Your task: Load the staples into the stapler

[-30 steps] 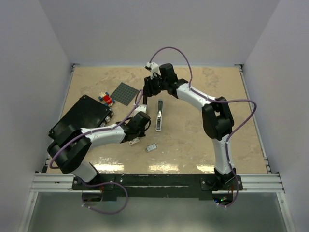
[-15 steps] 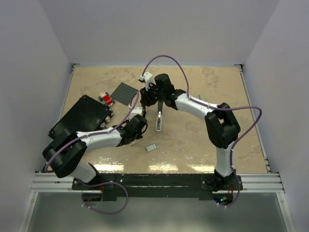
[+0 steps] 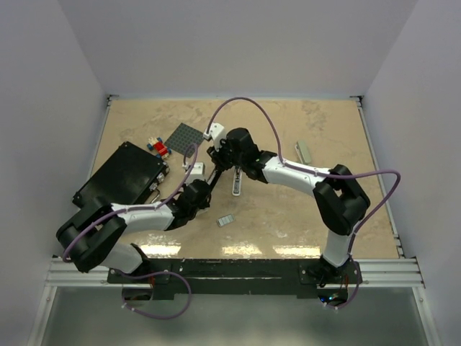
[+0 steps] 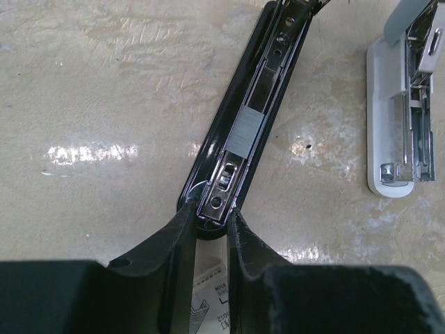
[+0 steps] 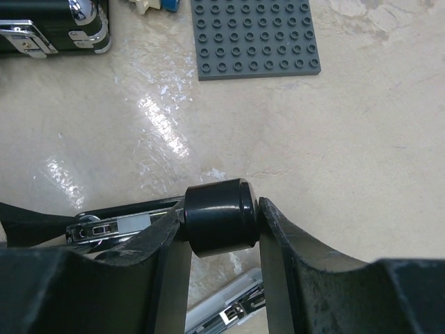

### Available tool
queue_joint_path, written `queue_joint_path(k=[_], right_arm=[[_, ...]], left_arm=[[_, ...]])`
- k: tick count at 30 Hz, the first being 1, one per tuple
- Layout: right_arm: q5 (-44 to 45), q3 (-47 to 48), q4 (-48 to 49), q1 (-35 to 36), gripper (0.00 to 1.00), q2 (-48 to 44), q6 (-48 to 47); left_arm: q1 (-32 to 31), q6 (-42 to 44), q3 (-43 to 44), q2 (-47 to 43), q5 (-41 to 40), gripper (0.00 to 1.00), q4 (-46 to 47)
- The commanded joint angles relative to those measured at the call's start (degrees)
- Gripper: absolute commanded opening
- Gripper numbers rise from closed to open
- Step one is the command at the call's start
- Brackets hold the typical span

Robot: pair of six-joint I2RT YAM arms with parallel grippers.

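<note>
A black stapler (image 4: 217, 132) lies open and is held at both ends. My left gripper (image 4: 212, 212) is shut on its near metal end. My right gripper (image 5: 221, 209) is shut on the round black knob (image 5: 219, 221) at its far end. The staples (image 4: 247, 130), a small ribbed grey block, sit in the metal channel of the stapler's magazine, partway along it. They also show in the right wrist view as the grey staples (image 5: 130, 222) beside my left finger. From above, both grippers meet near the table's middle, left gripper (image 3: 202, 187) and right gripper (image 3: 218, 164).
A white stapler (image 3: 236, 183) lies open just right of the black one. A little white box (image 3: 226, 220) sits near the front. A grey studded baseplate (image 3: 184, 138), coloured bricks (image 3: 156, 147) and a black case (image 3: 119, 176) stand at the left. A grey bar (image 3: 303, 151) lies right.
Both arms have shifted toward the near left with the black stapler between them. The right gripper came forward while the left gripper drew back.
</note>
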Motion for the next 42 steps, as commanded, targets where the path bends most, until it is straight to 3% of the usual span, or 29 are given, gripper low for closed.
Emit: queue_joint_path(k=[1, 19, 30, 42], right_arm=[[-8.05, -1.71, 1.68, 6.72, 0.38, -2.69, 6.55], [-5.67, -2.59, 5.73, 17.36, 0.42, 2.24, 6.11], [-9.71, -2.68, 3.79, 19.65, 0.59, 1.62, 7.43], [-6.99, -5.57, 4.67, 18.33, 0.80, -1.45, 12.79]], left_arm=[[1.24, -4.02, -1.90, 0.31, -2.47, 0.04, 17.77], [1.24, -8.16, -4.45, -0.48, -6.08, 0.11, 21.20], [1.15, -9.82, -3.66, 2.07, -6.87, 0.12, 22.08], [1.24, -12.29, 0.12, 6.90, -8.45, 0.11, 16.81]])
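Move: From the right gripper, which pinches the raised lid's head, the stapler base's front end lies about 9 cm back, 6 cm left and 10 cm down. The light blue stapler stands some 7 cm right, 3 cm back and 11 cm down. The left gripper already pinches that front end; from it the lid head is about 10 cm ahead, 6 cm right and 8 cm up, and the staple box 4 cm back, 1 cm left. Swing the lid over the loaded magazine with the right gripper, drawing it back and left about 8 cm in all and sinking slightly towards the base's front end; partway along, open the fingers wide and let go of the lid. Keep the left pinch on the base, easing it left and forward about 4 cm while turning nearly 20 degrees counter-clockwise. ##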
